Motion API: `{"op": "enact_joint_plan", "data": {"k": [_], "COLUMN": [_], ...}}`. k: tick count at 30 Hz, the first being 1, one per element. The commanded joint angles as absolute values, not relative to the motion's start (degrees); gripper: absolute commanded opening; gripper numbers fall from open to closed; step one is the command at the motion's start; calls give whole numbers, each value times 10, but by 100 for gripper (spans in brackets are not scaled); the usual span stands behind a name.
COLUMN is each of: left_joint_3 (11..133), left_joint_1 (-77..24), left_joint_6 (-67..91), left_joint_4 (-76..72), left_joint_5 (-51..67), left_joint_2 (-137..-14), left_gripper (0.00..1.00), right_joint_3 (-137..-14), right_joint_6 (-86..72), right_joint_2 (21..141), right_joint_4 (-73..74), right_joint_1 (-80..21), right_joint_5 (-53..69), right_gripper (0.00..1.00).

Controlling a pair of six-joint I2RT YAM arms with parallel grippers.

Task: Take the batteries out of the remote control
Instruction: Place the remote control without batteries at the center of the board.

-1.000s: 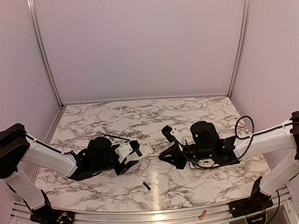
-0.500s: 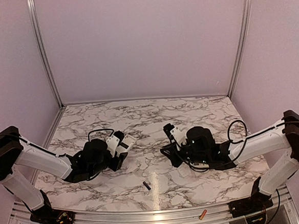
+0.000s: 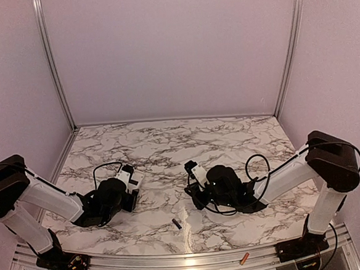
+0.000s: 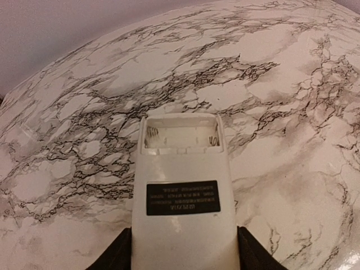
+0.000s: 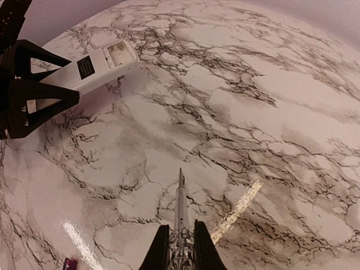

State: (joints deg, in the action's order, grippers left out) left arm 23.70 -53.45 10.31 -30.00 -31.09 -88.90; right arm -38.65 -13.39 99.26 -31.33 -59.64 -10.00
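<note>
The white remote control (image 4: 183, 197) lies back-up between the fingers of my left gripper (image 4: 184, 256), which is shut on its sides. Its battery compartment (image 4: 180, 136) is uncovered and holds no cells. The right wrist view shows the remote (image 5: 95, 64) at the upper left, off to the side of my right gripper (image 5: 181, 247). That gripper is shut on a thin grey pointed piece (image 5: 180, 208) sticking out forward over the marble. One dark battery (image 3: 177, 223) lies on the table near the front, between the arms. An orange battery (image 3: 243, 258) rests on the front rail.
The marble tabletop (image 3: 168, 142) is bordered by pale purple walls and metal posts (image 3: 51, 63). The metal front rail (image 3: 189, 267) runs along the near edge.
Both grippers, nearly tip to tip a second ago, have drawn apart. The left arm pulled back left with the remote. The right arm swung left and lower with its thin piece.
</note>
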Motion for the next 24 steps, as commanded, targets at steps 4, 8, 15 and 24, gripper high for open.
{"op": "enact_joint_plan", "data": {"k": [4, 8, 15, 24], "left_joint_3": [218, 213, 200, 200], "left_joint_1": [-532, -532, -532, -532], "left_joint_6": [142, 158, 170, 168], "left_joint_4": [-328, -329, -350, -350], "left_joint_5": [-345, -347, -341, -329], "left_joint_2": [-916, -918, -928, -926], "left_gripper": [0, 7, 21, 62], "right_joint_3": [-423, -443, -477, -504], "right_joint_6": [-132, -128, -110, -101], "right_joint_2": [1045, 1076, 1122, 1150], "right_joint_4": [-375, -385, -388, -382], "right_joint_1": [-604, -604, -604, -604], "right_joint_5": [-107, -95, -92, -82], "right_gripper": [0, 0, 0, 0]}}
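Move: My left hand still holds the remote control, its open battery bay facing up; the bare board I am lowering it to is about 5 cm below that hand and 1 cm to its left, some 2 cm ahead. The board's centre is roughly 17 cm right and 6 cm ahead. From my right hand, which holds the thin metal tool, the remote is about 17 cm left, 5 cm ahead and slightly lower; the black battery lies 11 cm back and 4 cm left. I keep my left grip on the remote control and sink it about 2.5 cm towards the board, easing some 2 cm left with a small counter-clockwise turn. Meanwhile my right hand, fingers still clamped on the thin tool, travels about 5 cm left towards the remote, with some forward and downward motion, without turning noticeably. ##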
